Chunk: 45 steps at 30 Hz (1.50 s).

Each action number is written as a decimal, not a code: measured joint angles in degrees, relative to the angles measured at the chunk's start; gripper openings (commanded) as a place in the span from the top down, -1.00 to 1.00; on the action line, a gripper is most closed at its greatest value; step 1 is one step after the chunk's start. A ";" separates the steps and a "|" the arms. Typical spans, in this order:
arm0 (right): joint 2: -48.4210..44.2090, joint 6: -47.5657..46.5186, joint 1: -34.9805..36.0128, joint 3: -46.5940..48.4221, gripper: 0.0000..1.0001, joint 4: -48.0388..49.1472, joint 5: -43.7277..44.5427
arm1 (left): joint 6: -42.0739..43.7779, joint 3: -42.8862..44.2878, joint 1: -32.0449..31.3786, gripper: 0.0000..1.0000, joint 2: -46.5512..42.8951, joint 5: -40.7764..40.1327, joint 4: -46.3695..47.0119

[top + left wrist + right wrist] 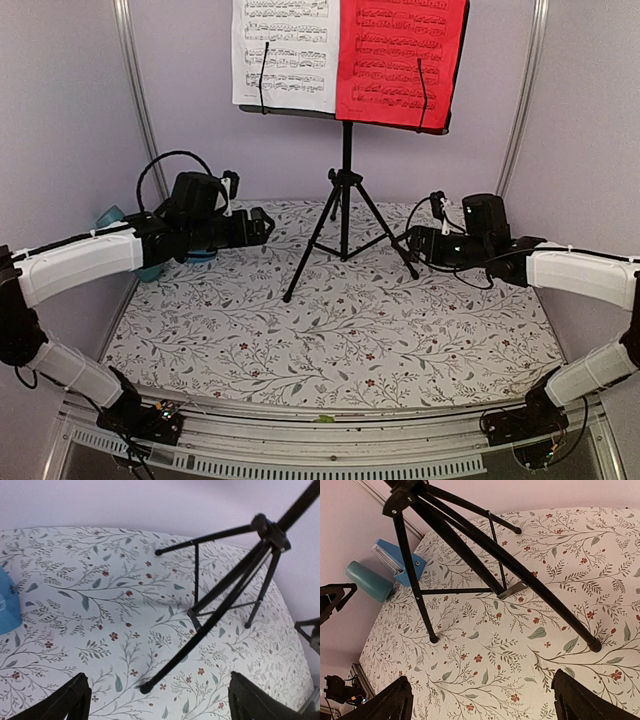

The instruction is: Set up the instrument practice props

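Note:
The black tripod music stand (345,200) stands at the back middle of the floral cloth. On its desk rest a white sheet of music (285,50) on the left and a red sheet of music (402,60) on the right. The small blue metronome (400,560) sits at the back left, near the left wall; only its edge (7,605) shows in the left wrist view. My left gripper (262,225) hovers open, left of the tripod, with nothing between its fingers (65,702). To the right of the tripod, my right gripper (415,245) is open and empty too.
A teal cylinder lies by the left wall next to the metronome. Purple walls close in the back and both sides. The tripod's feet (145,688) spread across the middle of the cloth (330,340).

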 measured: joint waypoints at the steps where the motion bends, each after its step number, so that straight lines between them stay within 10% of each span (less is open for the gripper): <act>1: -1.79 -0.04 0.04 -1.22 -0.98 0.02 -0.13 | -0.48 0.00 0.81 -0.92 -1.14 -1.77 -0.76; 19: -12.66 -0.48 0.26 -7.34 -0.98 1.33 -6.84 | 5.90 16.94 27.15 -0.92 8.92 -8.22 -9.18; 45: -13.51 2.05 0.68 -10.08 -0.98 6.23 -8.74 | 16.11 18.73 32.85 -0.85 29.49 -1.55 4.76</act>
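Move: The left hand, open and empty, hangs almost over the foot of the stand's left leg, which is about 5 cm to its right and 21 cm below. The blue metronome it goes for has its middle some 20 cm ahead, 23 cm to the left and 13 cm lower; the teal cup stands about 15 cm left of the metronome and 9 cm nearer. From the right hand the metronome is about 20 cm ahead, 70 cm to the left and 10 cm lower. The open left hand swings left from the stand's left leg, some 23 cm with a small rise of about 4 cm, turning counter-clockwise to point nearly straight forward while its left side rises; it reaches on 18 cm forward in all and, from midway, sinks about 12 cm to bring its spread fingers around the metronome's upper part. The right hand, also open and empty, draws back about 5 cm from the stand's right leg and rises slightly. ##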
